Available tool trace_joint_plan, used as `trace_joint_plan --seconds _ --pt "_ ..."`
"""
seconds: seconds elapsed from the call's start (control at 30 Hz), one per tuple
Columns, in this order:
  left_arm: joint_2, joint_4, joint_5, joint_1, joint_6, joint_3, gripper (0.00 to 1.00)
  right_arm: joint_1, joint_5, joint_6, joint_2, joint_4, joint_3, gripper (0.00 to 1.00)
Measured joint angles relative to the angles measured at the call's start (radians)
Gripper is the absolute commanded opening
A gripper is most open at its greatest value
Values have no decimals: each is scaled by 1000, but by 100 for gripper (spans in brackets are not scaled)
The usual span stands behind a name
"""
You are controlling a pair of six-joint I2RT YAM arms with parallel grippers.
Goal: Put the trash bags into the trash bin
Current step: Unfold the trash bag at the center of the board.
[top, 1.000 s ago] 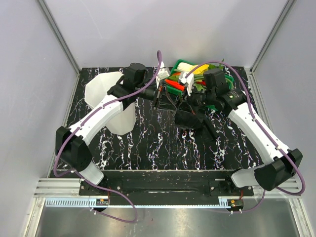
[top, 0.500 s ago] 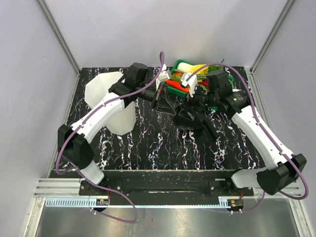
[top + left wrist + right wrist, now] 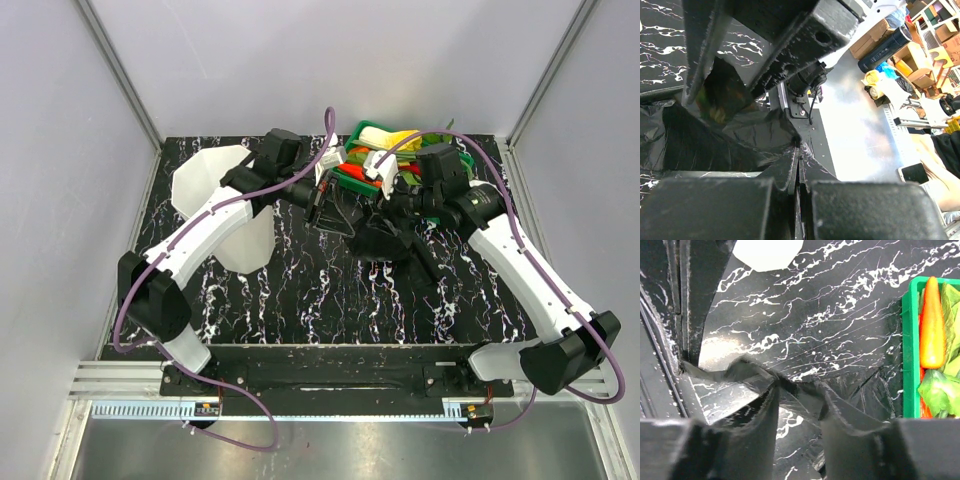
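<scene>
A crinkled black trash bag (image 3: 385, 238) lies mid-table, with one edge lifted between the two grippers. My left gripper (image 3: 325, 205) is shut on a fold of that film (image 3: 715, 145), its jaws pressed together at the tips (image 3: 799, 147). My right gripper (image 3: 388, 205) faces it from the right. Its fingers stand apart, and the bag film (image 3: 865, 390) is stretched and draped across their tips (image 3: 800, 392) without being pinched. The trash bin (image 3: 215, 195), translucent white and faceted, stands at the left behind the left arm. Its base shows in the right wrist view.
A green tray (image 3: 455, 160) of vegetables sits at the back right, close behind the right gripper. Its rim (image 3: 907, 340) and a carrot (image 3: 931, 325) appear in the right wrist view. The marbled black tabletop (image 3: 300, 290) ends at the enclosure walls on both sides.
My right gripper has gone from shut to apart and shifted slightly to the right. The left gripper has stayed shut on the bag, almost still.
</scene>
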Motion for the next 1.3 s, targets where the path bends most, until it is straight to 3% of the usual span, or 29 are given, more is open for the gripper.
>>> trace_joint_plan --seconds 0.03,0.07,0.1,0.23,0.5,0.57,0.8,0.93,1.07,1.3 --pt "0 -1 0 0 2 0 0 0 1 0 0 0 0 9" --pt "0 -2 0 0 3 0 1 1 0 1 0 1 0 3" --pt "1 -3 0 0 5 0 9 1 -1 8 0 2 0 1" --pt "1 -8 8 0 14 0 27 2 14 31 3 9 0 0" --pt "-1 -10 31 0 46 -1 81 -5 75 69 36 28 -10 0" --pt "-9 -12 26 0 63 -6 88 -19 23 70 36 24 -11 0" --pt "-103 -12 -42 18 155 -50 95 -175 -286 50 85 -84 53 0" --pt "-142 69 -55 86 130 -87 95 -214 -420 3 147 -188 123 0" --pt "-145 121 -60 133 114 -116 94 -224 -509 -16 188 -258 145 0" --pt "-145 149 -79 89 109 -163 92 -235 -576 21 204 -274 165 0"
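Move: Between the right hand's half-open fingers runs the stretch of bag rim they are to close on; from the left hand, still pinching the rim, that stretch lies about 6 cm ahead and 3 cm right. The trash bag's middle hangs some 3 cm back, 6 cm right and 10 cm below the right hand. The vegetable box is about 24 cm ahead of this hand, 11 cm right and 17 cm lower. From the left hand, the bin's middle is some 12 cm ahead, 25 cm left and 5 cm lower. Closing on the rim, the right fingers pinch it first; then the left ones open wide, release their part and draw away some 4 cm left and forward, pitching about 15 degrees. Keeping its pinch, the right hand dips forward and down a little, then comes back about 3 cm and up while turning some 30 degrees, its fingers swinging round to point nearly straight left. ##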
